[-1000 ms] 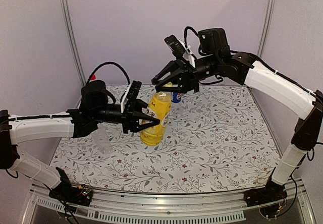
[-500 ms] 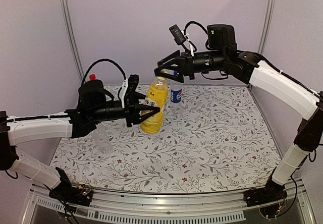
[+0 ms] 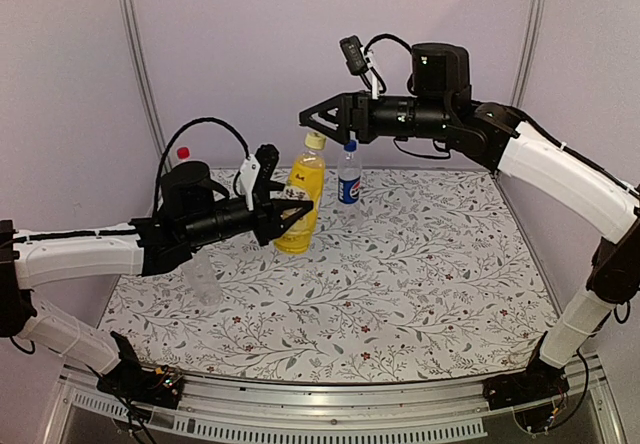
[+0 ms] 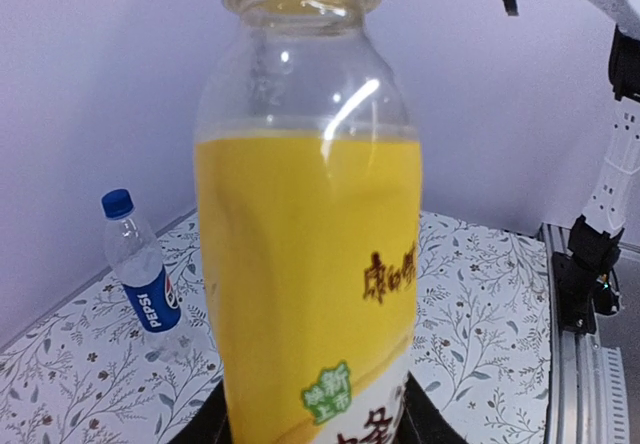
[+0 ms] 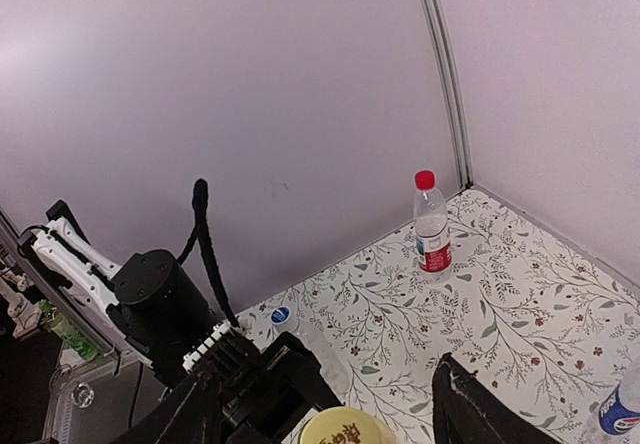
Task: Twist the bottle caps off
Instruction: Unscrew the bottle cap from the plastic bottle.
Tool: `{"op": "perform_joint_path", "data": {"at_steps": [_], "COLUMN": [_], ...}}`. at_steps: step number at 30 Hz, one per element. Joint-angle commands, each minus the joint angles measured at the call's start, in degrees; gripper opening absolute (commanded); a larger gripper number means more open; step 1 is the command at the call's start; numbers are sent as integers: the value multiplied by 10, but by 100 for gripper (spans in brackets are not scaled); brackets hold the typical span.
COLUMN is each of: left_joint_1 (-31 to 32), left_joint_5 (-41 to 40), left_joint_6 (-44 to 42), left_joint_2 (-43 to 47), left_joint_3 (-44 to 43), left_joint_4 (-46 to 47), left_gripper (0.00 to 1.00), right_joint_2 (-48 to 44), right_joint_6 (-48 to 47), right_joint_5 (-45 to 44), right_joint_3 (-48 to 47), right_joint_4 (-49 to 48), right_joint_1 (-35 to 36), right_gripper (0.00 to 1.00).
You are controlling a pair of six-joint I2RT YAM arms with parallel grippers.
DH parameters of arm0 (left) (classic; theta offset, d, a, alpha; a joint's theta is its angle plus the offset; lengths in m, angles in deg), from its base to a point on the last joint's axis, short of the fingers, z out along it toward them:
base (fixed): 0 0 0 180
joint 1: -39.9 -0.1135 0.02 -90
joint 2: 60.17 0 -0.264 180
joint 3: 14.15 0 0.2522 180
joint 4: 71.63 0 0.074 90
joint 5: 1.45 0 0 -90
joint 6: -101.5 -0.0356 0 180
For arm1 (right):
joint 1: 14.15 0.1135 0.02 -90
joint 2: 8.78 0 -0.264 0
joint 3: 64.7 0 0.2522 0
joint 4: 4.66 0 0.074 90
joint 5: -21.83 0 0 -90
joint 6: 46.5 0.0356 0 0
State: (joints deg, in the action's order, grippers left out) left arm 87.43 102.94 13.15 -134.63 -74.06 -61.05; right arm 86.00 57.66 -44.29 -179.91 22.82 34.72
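The yellow-liquid bottle (image 3: 301, 199) leans to the right, its lower body held by my left gripper (image 3: 290, 219). It fills the left wrist view as the yellow bottle (image 4: 310, 264), and its pale yellow cap (image 3: 315, 141) is on. My right gripper (image 3: 314, 117) hangs open just above that cap. From the right wrist the cap (image 5: 345, 429) lies between my spread fingers (image 5: 470, 409), touching neither. The blue-label bottle (image 3: 349, 179) stands just to the right. The red-white label bottle (image 5: 432, 226) stands at the far left corner. The plain clear bottle (image 3: 205, 279) stands below my left arm.
The floral tablecloth (image 3: 420, 284) covers the table. Pale lavender walls with metal posts (image 3: 137, 64) close in the back and sides. My left arm (image 3: 90, 254) reaches across the left side of the table. The metal front rail (image 3: 330, 404) runs along the near edge.
My right gripper has let go of the yellow bottle's cap, opened and lifted just above it. My left gripper has turned and shifted the bottle slightly up and back.
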Motion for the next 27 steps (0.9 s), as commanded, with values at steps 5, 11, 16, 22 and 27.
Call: {"op": "perform_joint_path", "data": {"at_steps": [5, 11, 16, 22, 27], "left_joint_1": [8, 8, 9, 9, 10], "left_joint_5": [-36, -45, -49, -50, -51], "left_joint_6": [-4, -7, -9, -10, -12], "left_joint_2": [23, 24, 24, 23, 23], "left_joint_3": [-13, -14, -14, -14, -14], "left_joint_4": [-4, -7, -9, -11, -12], "left_gripper": [17, 17, 17, 17, 17], "right_joint_2": [9, 15, 19, 21, 21], "right_joint_6": [3, 10, 11, 11, 11], "right_joint_5": [-59, -45, -30, -25, -17], "right_joint_3": [14, 25, 25, 27, 27], "right_joint_4": [9, 1, -3, -8, -9], "right_joint_1": [10, 11, 13, 14, 14], "right_gripper": [67, 61, 54, 41, 31]}}
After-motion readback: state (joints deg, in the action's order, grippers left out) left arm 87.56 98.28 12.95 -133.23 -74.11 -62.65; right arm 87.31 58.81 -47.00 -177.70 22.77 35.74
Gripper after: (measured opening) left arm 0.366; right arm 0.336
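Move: Just under the right hand's open fingers, some 4 cm down, is the yellow bottle's cap. The middle of the yellow bottle hangs about 13 cm below that hand, 1 cm back and 2 cm left. The Pepsi bottle stands roughly 22 cm ahead, 8 cm right and 32 cm below. From the left hand, still clamped round the bottle, the cap is about 11 cm up, 2 cm ahead and 3 cm right. Sinking about 3 cm onto the cap, the right hand brings its sideways-pointing fingers down to either side and, mostly in the second half, closes them from wide to roughly cap width; only small drifts forward and left go with it. The left hand keeps its hold on the yellow bottle, shifting it some 1 cm left and slightly forward with a slight counter-clockwise turn. ##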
